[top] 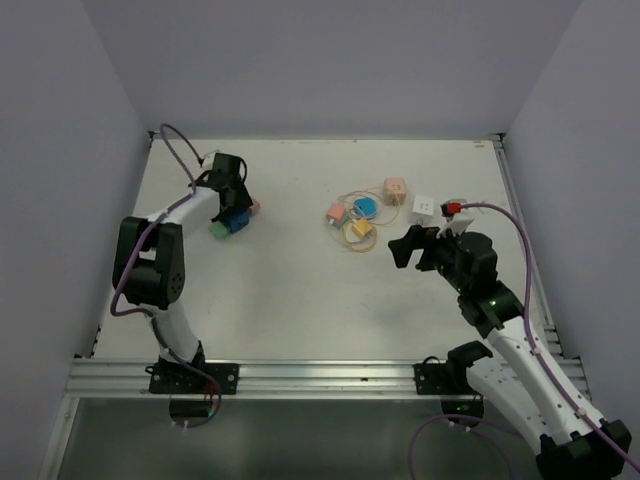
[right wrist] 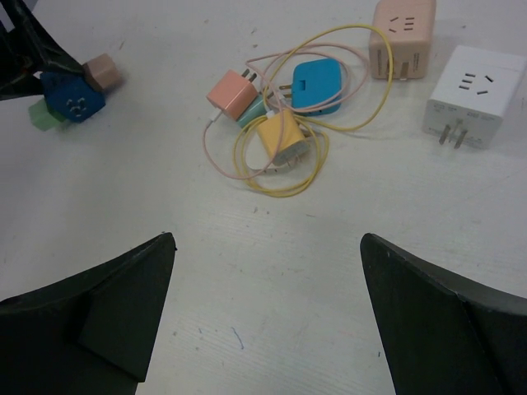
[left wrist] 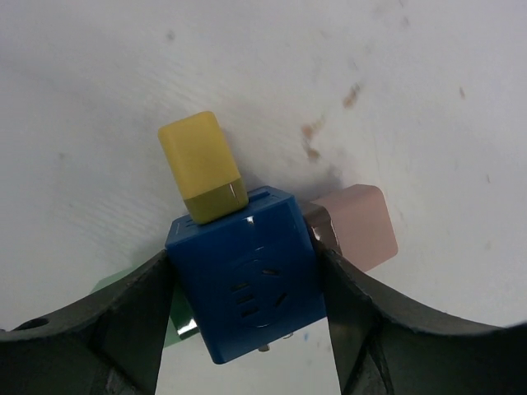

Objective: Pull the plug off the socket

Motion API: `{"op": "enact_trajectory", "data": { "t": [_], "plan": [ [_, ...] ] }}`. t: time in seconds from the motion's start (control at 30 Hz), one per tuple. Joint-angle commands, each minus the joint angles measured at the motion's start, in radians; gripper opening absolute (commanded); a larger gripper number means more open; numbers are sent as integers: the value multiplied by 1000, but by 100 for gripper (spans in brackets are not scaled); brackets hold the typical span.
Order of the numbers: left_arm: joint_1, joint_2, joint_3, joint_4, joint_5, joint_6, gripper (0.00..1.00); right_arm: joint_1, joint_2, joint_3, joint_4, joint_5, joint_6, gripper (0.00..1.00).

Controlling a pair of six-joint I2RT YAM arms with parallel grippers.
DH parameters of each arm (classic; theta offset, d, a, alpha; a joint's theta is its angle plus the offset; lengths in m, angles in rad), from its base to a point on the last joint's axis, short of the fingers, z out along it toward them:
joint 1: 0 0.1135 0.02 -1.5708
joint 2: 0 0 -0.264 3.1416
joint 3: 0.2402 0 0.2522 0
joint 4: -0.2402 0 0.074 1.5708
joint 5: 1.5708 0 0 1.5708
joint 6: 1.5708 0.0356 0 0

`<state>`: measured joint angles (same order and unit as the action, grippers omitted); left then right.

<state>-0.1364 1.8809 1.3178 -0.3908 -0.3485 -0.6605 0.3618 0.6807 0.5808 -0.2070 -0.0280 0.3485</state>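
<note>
A blue cube socket sits between the fingers of my left gripper, which is shut on its two sides. A yellow plug sticks out of its far face. A pink plug sits on its right side and a green plug shows at its left. In the top view the left gripper is at the table's far left over the socket. My right gripper hangs open above bare table, far from the socket.
A tangle of pink and yellow cables with pink, blue and yellow chargers lies mid-table. An orange cube socket and a white cube socket stand beside it. Walls enclose the table on three sides.
</note>
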Motion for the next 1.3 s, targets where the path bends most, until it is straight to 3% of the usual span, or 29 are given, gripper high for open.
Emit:
{"op": "enact_trajectory", "data": {
  "t": [0.0,0.17,0.27,0.5,0.87,1.03,1.27],
  "plan": [
    [-120,-130,-138,75,143,156,33,5,10,-4,73,-70,-5,99],
    [-236,-273,-330,170,319,168,32,6,83,2,93,-199,17,99],
    [-305,-348,-445,222,381,196,25,6,141,14,86,-320,50,99],
    [-396,-479,-537,263,453,231,20,23,325,-44,266,-561,315,96],
    [-419,-608,-606,300,477,200,0,193,580,-96,629,-494,535,92],
    [-430,-655,-629,310,493,197,0,256,709,-70,756,-471,580,88],
    [-431,-721,-655,294,494,194,0,282,838,-39,873,-472,612,74]
  ]
}}
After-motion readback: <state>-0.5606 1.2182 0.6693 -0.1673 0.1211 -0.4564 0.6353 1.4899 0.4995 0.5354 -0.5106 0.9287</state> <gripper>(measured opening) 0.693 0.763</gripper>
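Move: The pink plug, still in the blue socket that my left hand already grips, is about 48 cm left of my right hand, 20 cm farther out and 13 cm lower. From my left hand it sits roughly 4 cm ahead and 5 cm right. The green plug is some 4 cm back and 6 cm left of that hand. The yellow charger on the table lies about 14 cm ahead of my right hand and 12 cm left, 18 cm down. I keep my left grip on the blue socket and swing it quickly back and right, some 27 cm in all, turning about 50 degrees clockwise, then raise it slightly. My right hand goes about 18 cm left and 11 cm down to meet the pink plug, tipping down and turning left; its fingers begin to narrow but stop short of it. ##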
